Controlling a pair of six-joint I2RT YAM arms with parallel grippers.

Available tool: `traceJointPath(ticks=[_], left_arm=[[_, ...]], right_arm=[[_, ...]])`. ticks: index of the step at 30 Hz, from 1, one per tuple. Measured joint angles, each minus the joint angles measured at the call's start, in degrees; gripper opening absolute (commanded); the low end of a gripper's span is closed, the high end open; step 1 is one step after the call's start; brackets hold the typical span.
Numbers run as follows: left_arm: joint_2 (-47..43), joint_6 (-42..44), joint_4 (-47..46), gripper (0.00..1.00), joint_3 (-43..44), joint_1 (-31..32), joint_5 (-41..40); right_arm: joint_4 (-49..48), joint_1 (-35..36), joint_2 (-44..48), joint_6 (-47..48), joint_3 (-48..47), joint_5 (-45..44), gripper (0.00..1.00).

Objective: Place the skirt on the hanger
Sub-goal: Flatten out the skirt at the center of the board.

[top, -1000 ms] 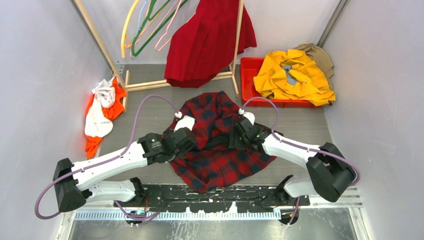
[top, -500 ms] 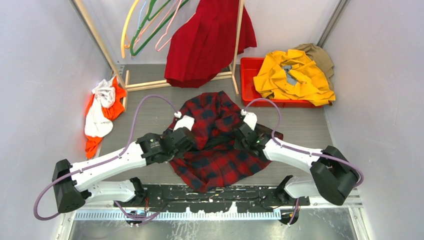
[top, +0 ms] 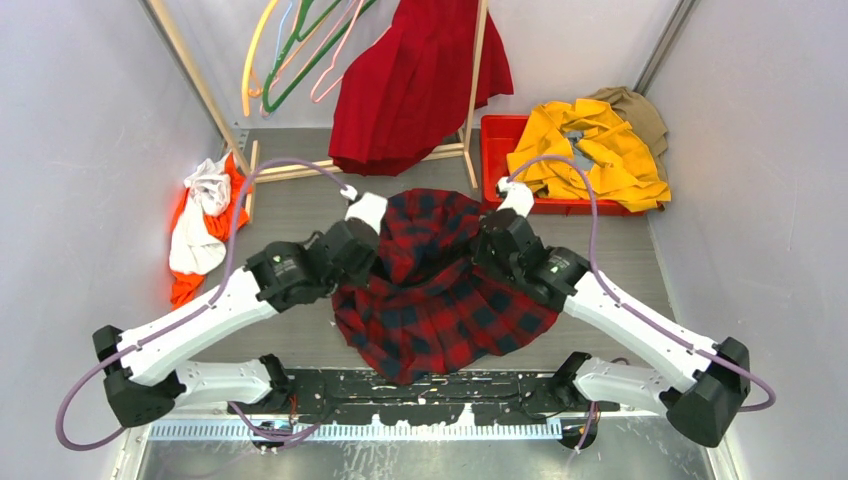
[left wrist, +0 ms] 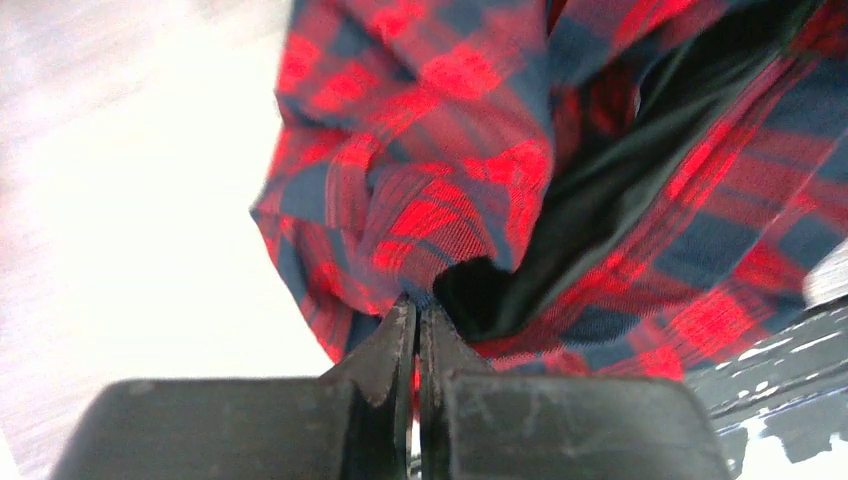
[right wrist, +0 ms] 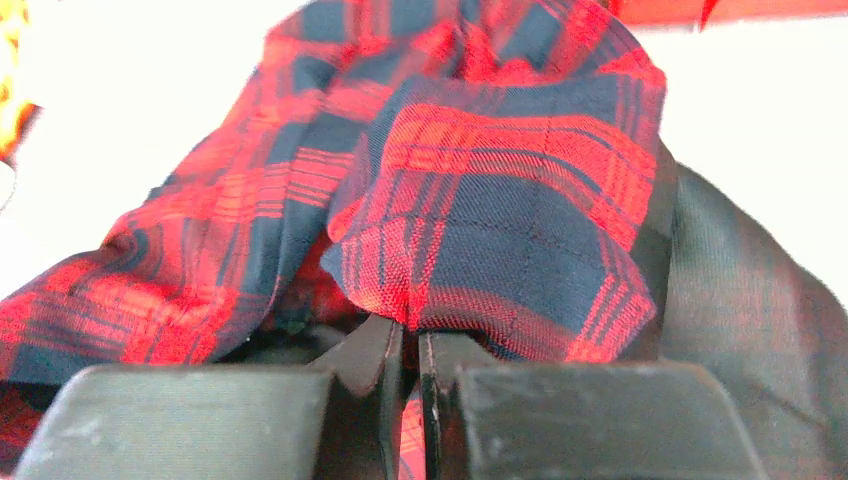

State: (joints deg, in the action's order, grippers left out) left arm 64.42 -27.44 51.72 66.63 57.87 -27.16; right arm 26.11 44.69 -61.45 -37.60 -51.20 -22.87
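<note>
The bright-red pleated skirt [top: 415, 85] hangs from the wooden rack [top: 478, 90] at the back. A pale yellowish hanger [top: 247, 75] hangs at the rack's left end beside a green hanger [top: 300, 70] and a pink hanger [top: 335, 65]. Both grippers hold a red-and-black plaid garment [top: 440, 300] lifted off the table in the middle. My left gripper [top: 373, 258] [left wrist: 418, 305] is shut on its left edge. My right gripper [top: 488, 258] [right wrist: 410, 335] is shut on a fold at its right edge. The fabric sags between them, showing a dark lining [left wrist: 600, 190].
A red bin [top: 500, 160] at the back right holds a yellow garment [top: 590, 150] and a tan one [top: 635, 110]. Orange and white clothes [top: 205, 225] lie by the left wall. Grey walls close in both sides.
The right gripper has closed on the plaid garment. Both arms have moved toward the back and raised the garment, bunching it between them.
</note>
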Motion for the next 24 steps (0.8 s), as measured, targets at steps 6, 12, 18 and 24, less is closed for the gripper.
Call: traceJointPath(ticks=[6, 12, 18, 24], left_arm=[[2.82, 6.10, 3.69, 0.00, 19.54, -4.15, 1.03], [12.35, 13.29, 10.16, 0.00, 49.53, -9.05, 1.51], [17.55, 16.46, 14.08, 0.00, 67.60, -10.36, 2.05], [-2.25, 10.99, 9.66, 0.00, 30.40, -10.38, 8.46]], right_arm=[[6.71, -0.20, -0.37, 4.33, -13.46, 0.07, 0.11], [10.03, -3.30, -6.38, 9.11, -30.62, 2.69, 0.10], [10.43, -6.23, -9.49, 10.64, -39.34, 8.04, 0.43], [9.90, -6.19, 0.07, 9.73, -23.47, 11.89, 0.84]])
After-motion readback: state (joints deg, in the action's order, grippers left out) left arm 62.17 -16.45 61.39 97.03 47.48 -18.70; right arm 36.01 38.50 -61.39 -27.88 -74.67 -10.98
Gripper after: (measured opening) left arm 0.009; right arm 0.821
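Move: Both hands already hold the plaid skirt. Its middle lies about 14 cm to the left hand's right, 2 cm back and some 13 cm below; from the right hand it is about 10 cm left, 8 cm back and 11 cm below. Roughly 30 cm ahead of the left hand and 10 cm to its right hangs the red skirt. The red basket of yellow clothes is about 19 cm ahead of the right hand and 22 cm to its right. Upward and slightly forward, both hands fling the skirt off the board, the left rising nearly 30 cm and the right about 20, fingers tipping up; then both come back and down again, the left by some 12 cm, the right by 6. The left keeps its pinch; the right opens wide on the way down and lets go. ##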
